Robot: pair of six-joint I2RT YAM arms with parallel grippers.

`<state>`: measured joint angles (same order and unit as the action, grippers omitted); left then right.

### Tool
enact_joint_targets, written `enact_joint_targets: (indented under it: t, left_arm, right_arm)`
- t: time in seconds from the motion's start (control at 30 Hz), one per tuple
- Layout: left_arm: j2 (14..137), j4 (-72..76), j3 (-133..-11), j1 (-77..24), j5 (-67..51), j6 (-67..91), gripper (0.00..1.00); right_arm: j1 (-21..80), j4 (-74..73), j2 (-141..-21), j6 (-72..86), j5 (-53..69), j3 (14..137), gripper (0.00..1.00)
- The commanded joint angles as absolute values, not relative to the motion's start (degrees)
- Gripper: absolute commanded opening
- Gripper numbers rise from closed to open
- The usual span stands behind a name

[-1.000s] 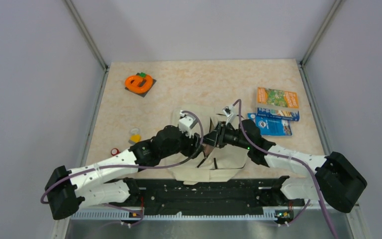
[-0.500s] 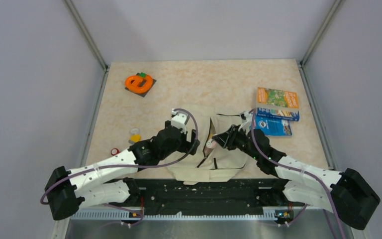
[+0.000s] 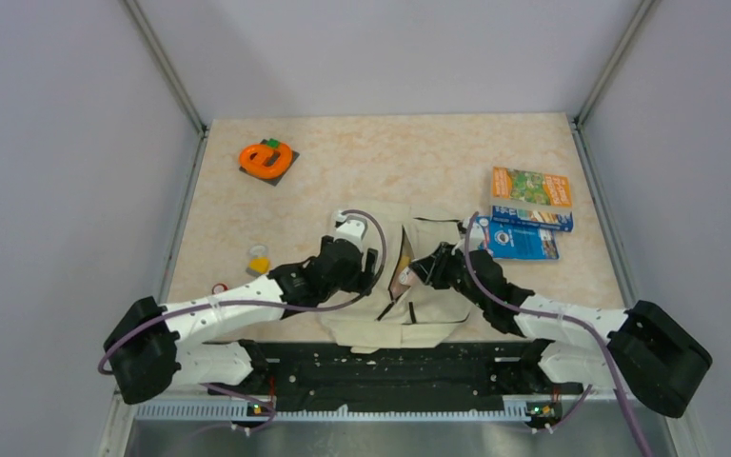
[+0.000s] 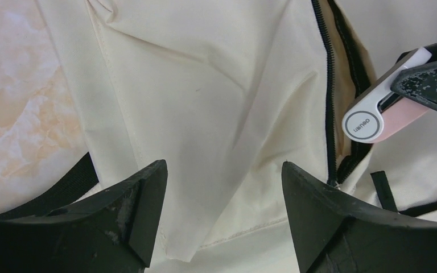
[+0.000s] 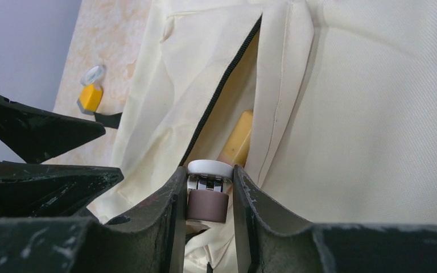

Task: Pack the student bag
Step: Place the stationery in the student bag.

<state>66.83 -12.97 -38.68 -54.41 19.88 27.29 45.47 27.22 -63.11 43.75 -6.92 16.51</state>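
The cream student bag [image 3: 438, 307] lies flat near the table's front, with its black zipper open down the middle. My right gripper [image 3: 409, 274] is shut on a pink and white stapler-like item [image 5: 207, 196]. It holds the item's tip at the zipper opening [image 5: 222, 91]. A yellow object [image 5: 238, 139] lies inside the bag. My left gripper [image 4: 223, 168] is open and empty just above the bag's left panel [image 4: 205, 85], beside the zipper. The held item [image 4: 370, 116] shows at its right.
Orange and blue booklets [image 3: 530, 187] [image 3: 523, 240] lie to the right of the bag. An orange object on a dark square [image 3: 266, 158] sits at the far left. A small yellow item [image 3: 259, 257] and a red one [image 3: 219, 288] lie left of the bag.
My right arm has dropped lower and brought the held item down to the zipper opening. My left gripper has drawn back a little to the left, away from the right gripper.
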Motion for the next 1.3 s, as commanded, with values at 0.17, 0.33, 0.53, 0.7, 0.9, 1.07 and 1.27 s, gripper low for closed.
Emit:
enact_joint_targets:
  t: [0.17, 0.33, 0.53, 0.7, 0.9, 1.07, 1.27]
  left_arm:
    - [72.64, -5.83, -41.30, -53.01, 17.79, 26.19, 0.75]
    - [75.06, -4.20, -41.59, -52.58, 16.73, 25.67, 0.66]
    - [76.43, -2.89, -41.41, -52.22, 15.65, 25.26, 0.46]
    - [76.72, -2.37, -41.16, -51.95, 15.44, 25.30, 0.26]
    - [75.02, -2.48, -41.35, -51.77, 15.49, 25.75, 0.00]
    - [72.19, -1.00, -40.46, -51.69, 15.47, 25.58, 0.00]
    - [71.81, -2.37, -40.81, -51.14, 16.45, 25.58, 0.00]
  right_arm:
    - [46.70, 36.78, -70.53, 45.53, -9.11, 18.64, 0.00]
    - [46.83, 40.29, -75.32, 46.10, -8.66, 20.07, 0.00]
    - [46.93, 44.34, -80.22, 47.65, -6.47, 21.70, 0.00]
    - [47.08, 46.55, -84.22, 47.99, -5.94, 23.54, 0.00]
    - [47.25, 49.99, -90.65, 49.24, -4.15, 25.30, 0.00]
    - [49.32, 50.52, -95.61, 49.31, -7.36, 26.75, 0.04]
    - [51.33, 52.09, -100.90, 50.35, -7.54, 27.96, 0.23]
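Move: The bag's open zipped mouth lies about 4 cm left of the right hand, 1 cm ahead and 6 cm below; the hand already holds the stapler. The yellow-capped tube inside is 3 cm left, 4 cm ahead and 7 cm below; the black strap tab is 11 cm back and 1 cm left. For the open left hand, the bag flap to grasp is 2 cm ahead, 2 cm right, 4 cm down, with the mouth 8 cm right, level and 5 cm below. Leftward, forward and down, the right hand carries the stapler, still gripped, about 8 cm across, first sinking, then pushing left into the bag mouth. The left hand sinks about 3 cm while easing forward and to its right, shuts its fingers to pinch a fold of the flap beside the zip, then lifts it by some 2 cm. ##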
